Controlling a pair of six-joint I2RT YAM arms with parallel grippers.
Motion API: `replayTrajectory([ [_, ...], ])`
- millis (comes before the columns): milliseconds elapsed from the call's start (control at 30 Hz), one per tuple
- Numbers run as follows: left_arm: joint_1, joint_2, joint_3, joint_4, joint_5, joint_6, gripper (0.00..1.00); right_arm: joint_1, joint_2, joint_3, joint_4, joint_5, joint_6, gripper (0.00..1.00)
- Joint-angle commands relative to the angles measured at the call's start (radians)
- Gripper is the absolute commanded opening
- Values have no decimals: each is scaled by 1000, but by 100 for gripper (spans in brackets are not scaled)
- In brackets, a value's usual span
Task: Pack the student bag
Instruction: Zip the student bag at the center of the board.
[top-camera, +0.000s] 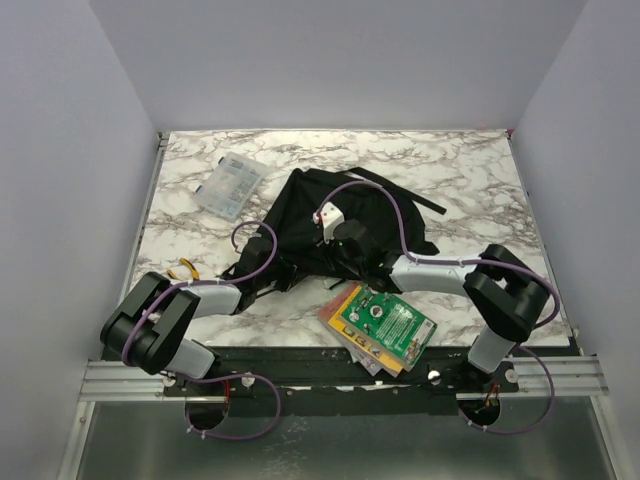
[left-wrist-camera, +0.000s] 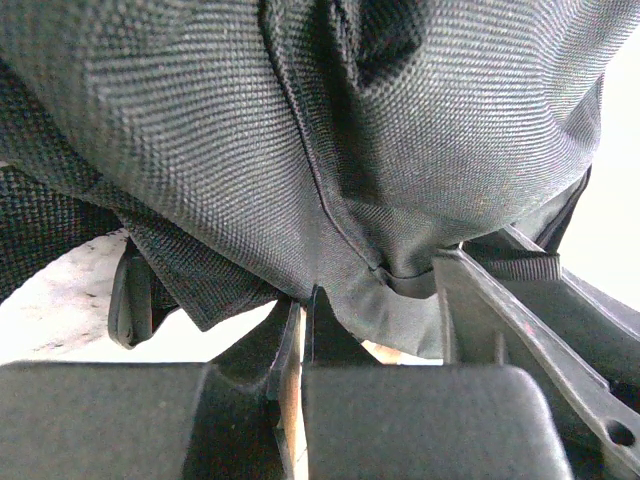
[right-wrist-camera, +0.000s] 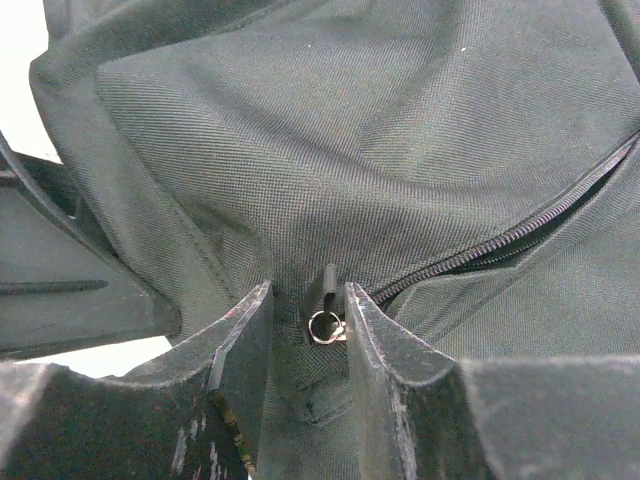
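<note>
The student bag (top-camera: 330, 205), a big black fabric backpack, lies crumpled in the middle of the marble table (top-camera: 470, 180). My left gripper (left-wrist-camera: 300, 305) is shut on a fold of its fabric at the near left edge (top-camera: 280, 265), and the cloth hangs raised above the table. My right gripper (right-wrist-camera: 308, 292) is open over the bag's middle (top-camera: 338, 235). Between its fingers sits the zipper pull (right-wrist-camera: 325, 322) with its small metal ring, close against the right finger. The zipper (right-wrist-camera: 510, 240) runs up to the right, partly open.
A stack of books (top-camera: 380, 325) with a green cover on top lies at the table's near edge, right of centre. A clear plastic case (top-camera: 230, 186) sits at the back left. A small yellow object (top-camera: 185, 269) lies by the left arm. A black strap (top-camera: 400, 195) trails to the right.
</note>
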Motion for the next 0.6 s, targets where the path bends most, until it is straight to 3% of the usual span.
replayTrajectory([
  [0, -2, 5, 0, -24, 26, 2, 0, 5, 57, 13, 19, 52, -64, 39],
  [133, -2, 3, -1, -24, 23, 2, 0, 10, 91, 30, 40, 127, -62, 27],
  [233, -2, 5, -1, -24, 22, -1, 0, 12, 75, 39, 27, 152, -21, 2],
  [367, 8, 23, 17, -23, 40, -4, 2, 11, 16, 32, -10, 102, 65, 1],
  [500, 15, 39, 33, -17, 48, -8, 38, 12, -16, 14, -15, 46, 134, 0],
  [567, 15, 49, 43, -15, 54, -9, 49, 11, -18, 13, -21, 22, 154, 0],
])
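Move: The right hand hangs with parted fingers just over the zip pull, which lies about 1 cm ahead of it, level with it sideways and some 2 cm below; the green book is roughly 20 cm back and 13 cm right, 9 cm lower. The left hand already grips the bag's near edge, directly between its fingertips; from there the pull lies some 8 cm ahead, 10 cm right and 2 cm higher. The right hand dips about 1.5 cm with a slight push forward, its open fingers coming down around the zip pull, shuts them fully to pinch the tab between the fingertips, then rises again by about 1.5 cm, easing slightly back with the tab in its grip. The left hand stays in place, clamping the bag's near edge until the tab has been gripped, and then opens its fingers roughly a third of the way to release the cloth. ##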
